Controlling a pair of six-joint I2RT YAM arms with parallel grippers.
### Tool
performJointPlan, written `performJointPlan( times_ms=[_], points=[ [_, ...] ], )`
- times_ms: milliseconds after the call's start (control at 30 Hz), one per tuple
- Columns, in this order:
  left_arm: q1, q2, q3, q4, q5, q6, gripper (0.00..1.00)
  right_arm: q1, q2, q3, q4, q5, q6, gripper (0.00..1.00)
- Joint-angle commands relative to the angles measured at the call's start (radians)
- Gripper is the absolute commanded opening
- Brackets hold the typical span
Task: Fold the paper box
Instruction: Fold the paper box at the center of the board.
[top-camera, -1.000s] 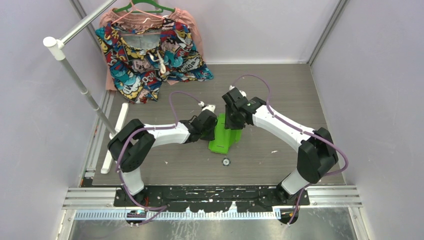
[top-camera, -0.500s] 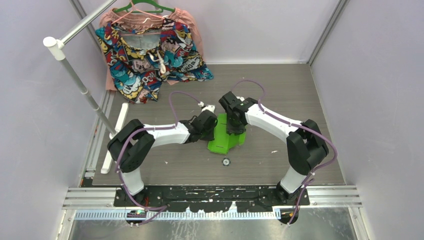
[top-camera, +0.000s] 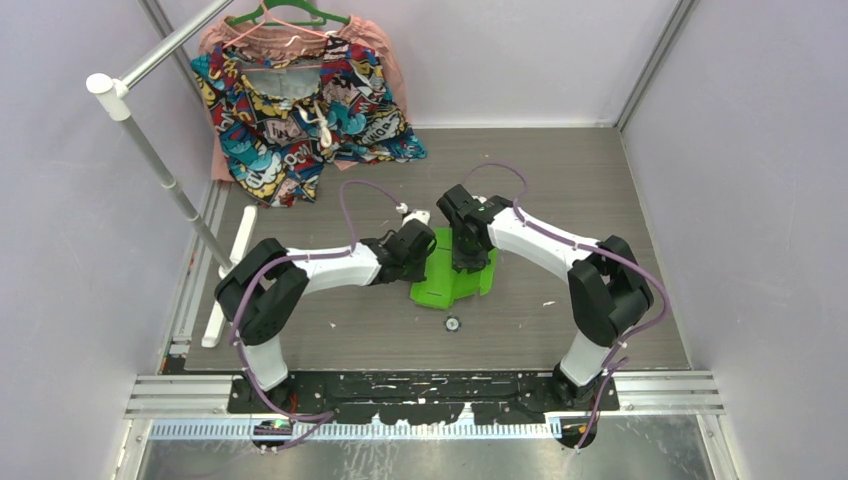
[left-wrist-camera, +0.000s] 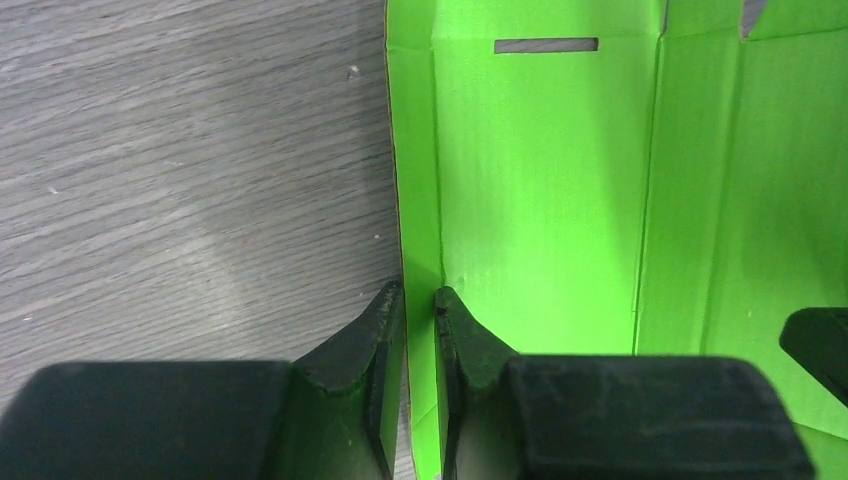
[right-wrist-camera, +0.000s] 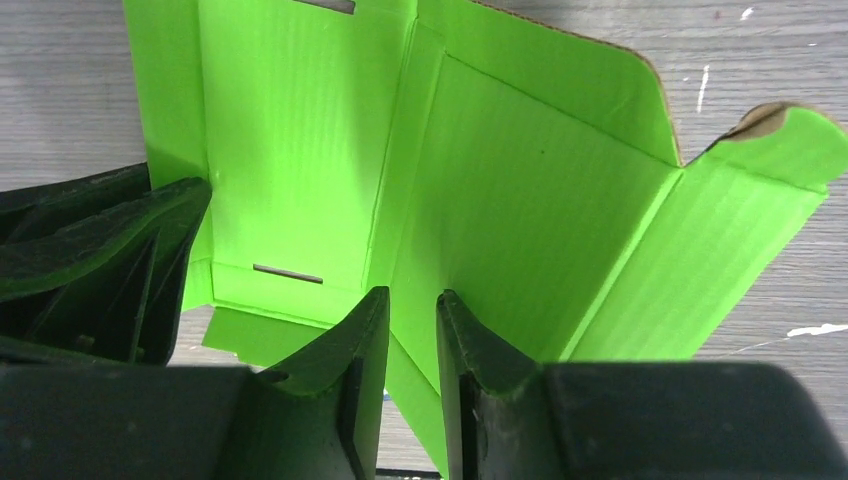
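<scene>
The paper box (top-camera: 452, 282) is a lime-green die-cut sheet, partly opened out on the grey table between the two arms. In the left wrist view my left gripper (left-wrist-camera: 420, 292) is shut on the narrow upright strip along the box's (left-wrist-camera: 540, 180) left edge, one finger on each side. The right wrist view shows my right gripper (right-wrist-camera: 412, 295) closing over a creased panel of the box (right-wrist-camera: 500, 170), with a slotted panel to its left and a raised flap (right-wrist-camera: 760, 190) to its right. From above, the left gripper (top-camera: 427, 262) and right gripper (top-camera: 468, 262) meet over the sheet.
A colourful patterned garment (top-camera: 300, 100) hangs on a pink hanger at the back left. A white rack pole (top-camera: 160, 165) slants down the left side, beside a white bar (top-camera: 232, 275). A small round object (top-camera: 452, 323) lies just in front of the box. Walls close in on both sides.
The right arm has swung in toward the left and its gripper has lowered onto the box. The green sheet has spread out wider to the right. The left gripper has held still.
</scene>
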Motion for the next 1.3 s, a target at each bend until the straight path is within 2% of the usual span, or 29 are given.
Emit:
performJointPlan(
  times_ms=[0,167,267,400,467,667,833,1000,1133,1267],
  points=[
    [0.000,0.033,0.005,-0.226,-0.049,0.049,0.18,0.001,-0.037,-0.004,0.055,-0.079,0.000,0.30],
    [0.000,0.030,0.023,-0.242,-0.021,0.048,0.17,0.043,-0.073,-0.030,0.096,-0.072,-0.043,0.26],
    [0.000,0.019,0.022,-0.240,-0.002,0.047,0.19,0.068,-0.140,-0.104,0.205,-0.053,-0.064,0.25],
    [0.000,-0.012,0.010,-0.213,0.012,0.056,0.35,0.074,-0.178,-0.169,0.285,-0.036,-0.087,0.25],
    [0.000,-0.027,0.005,-0.199,0.018,0.061,0.40,0.075,-0.177,-0.170,0.286,-0.025,-0.096,0.25],
    [0.004,-0.064,-0.003,-0.187,0.027,0.062,0.43,0.086,-0.169,-0.151,0.280,-0.030,-0.111,0.25],
    [0.046,-0.152,-0.078,-0.099,0.087,0.041,0.49,0.101,-0.165,-0.154,0.282,-0.012,-0.107,0.25],
    [0.085,-0.270,-0.132,-0.033,0.169,0.054,0.51,0.122,-0.159,-0.139,0.265,0.019,-0.106,0.25],
    [0.095,-0.369,-0.128,-0.058,0.207,0.067,0.53,0.145,-0.154,-0.123,0.247,0.045,-0.102,0.25],
    [0.117,-0.453,-0.120,-0.137,0.149,0.048,0.56,0.185,-0.139,-0.100,0.239,0.066,-0.096,0.25]
  ],
)
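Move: The paper box lies open; its left side wall is already between the left fingers, so the box's middle is some 7 cm to the right of that hand and 2 cm ahead, about 1 cm lower. From the right hand the box's middle is roughly 2 cm ahead, 2 cm left and 4 cm below, the lid panel about 2 cm right and 1 cm ahead, 3 cm lower. The small round disc sits some 10 cm back and 3 cm left of the right hand, 6 cm lower. The box's left side wall, still pinched by the left fingers, is first drawn about 1 cm left; then those fingers open, let go of it and ease left and back before lifting some 7 cm clear. The right hand, fingers nearly shut, travels about 4 cm left and 2 cm back close over the lid towards the near end of the fold, turning counter-clockwise and rising slightly. ##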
